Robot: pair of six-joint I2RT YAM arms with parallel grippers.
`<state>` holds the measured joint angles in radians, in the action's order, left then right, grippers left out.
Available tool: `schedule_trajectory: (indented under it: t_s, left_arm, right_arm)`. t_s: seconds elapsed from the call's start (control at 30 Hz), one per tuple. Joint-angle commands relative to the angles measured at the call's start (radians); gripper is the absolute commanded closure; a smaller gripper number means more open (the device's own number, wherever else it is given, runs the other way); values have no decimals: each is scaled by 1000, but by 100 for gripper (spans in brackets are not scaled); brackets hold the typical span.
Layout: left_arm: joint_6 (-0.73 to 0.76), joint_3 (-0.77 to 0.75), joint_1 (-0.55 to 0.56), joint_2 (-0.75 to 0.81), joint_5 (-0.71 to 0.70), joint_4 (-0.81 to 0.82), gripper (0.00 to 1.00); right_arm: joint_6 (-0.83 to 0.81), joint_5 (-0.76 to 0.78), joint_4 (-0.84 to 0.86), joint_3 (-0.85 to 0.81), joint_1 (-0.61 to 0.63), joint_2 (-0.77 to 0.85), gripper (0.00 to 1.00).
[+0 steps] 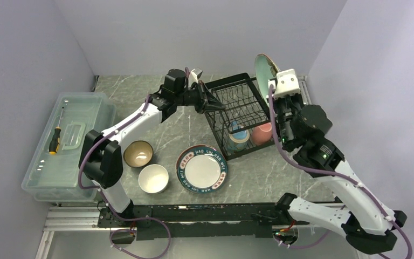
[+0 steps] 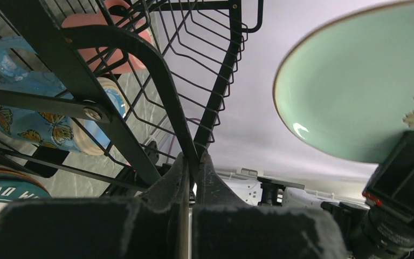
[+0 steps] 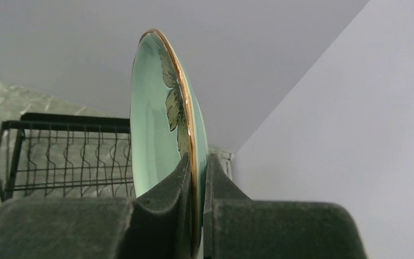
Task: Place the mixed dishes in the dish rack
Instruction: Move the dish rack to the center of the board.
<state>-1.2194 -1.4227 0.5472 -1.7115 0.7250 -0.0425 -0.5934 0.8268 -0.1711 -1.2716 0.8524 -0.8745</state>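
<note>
The black wire dish rack (image 1: pixel 237 113) stands at the back middle, with a blue mug (image 1: pixel 238 136) and a pink mug (image 1: pixel 262 133) in its basket tier. My left gripper (image 1: pixel 211 101) is shut on the rack's left frame bar (image 2: pixel 179 129). My right gripper (image 1: pixel 274 81) is shut on the rim of a mint-green plate (image 1: pixel 264 69), held upright above the rack's right side; it also shows in the right wrist view (image 3: pixel 164 118) and the left wrist view (image 2: pixel 356 81). A lettered dark-rim plate (image 1: pixel 201 168), a white bowl (image 1: pixel 153 178) and a brown bowl (image 1: pixel 138 154) lie on the table.
A clear plastic box (image 1: pixel 67 143) with a screwdriver (image 1: pixel 55 141) on its lid sits at the left edge. Walls close in at the back and both sides. A rail (image 1: pixel 194 211) runs along the near edge.
</note>
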Motion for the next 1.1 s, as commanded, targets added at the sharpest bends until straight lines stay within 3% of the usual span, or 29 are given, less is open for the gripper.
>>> schedule_trajectory:
  t_s: [0.0,0.3,0.47,0.77,1.07]
  left_arm:
    - [131,-50,-55,33,71,-66,99]
    - [181,-52,-81,36,125,-112,76]
    - [185,-35,-85,33,146,-104,63]
    - [217,-7,-85,51,168,-106,51]
    - [473,-80,-85,113,93,-397,35]
  right_arm:
    - [84,-187,43,-69,-174,-24,100]
    - [114,-419,17,-103,-373,-89,100]
    - [93,-510,24,-104,-413,-84,100]
    - [27,-577,28,-152,-466,-105,100]
    - [30,-655,38,-194,-546,-159,100]
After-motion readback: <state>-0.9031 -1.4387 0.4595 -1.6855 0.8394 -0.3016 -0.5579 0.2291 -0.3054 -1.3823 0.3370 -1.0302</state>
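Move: The left gripper is shut on the left bar of the dish rack's upper tray; the rack's middle is about 10 cm to its right, 2 cm ahead and 12 cm below. The blue mug sits roughly 8 cm right and 7 cm back, the pink mug 17 cm right and 5 cm back, both some 20 cm lower. For the right gripper, holding the green plate, the rack's middle lies about 10 cm ahead, 9 cm left and 30 cm below. Pull the dish rack's upper bar leftward with the left gripper, then open the fingers wide to let go of it, backing off left about 4 cm in all and sinking 2 to 3 cm by the end. Meanwhile keep the green plate pinched in the right gripper and carry it forward some 7 cm with a slight drift right, dipping about 5 cm and then rising most of the way back. ##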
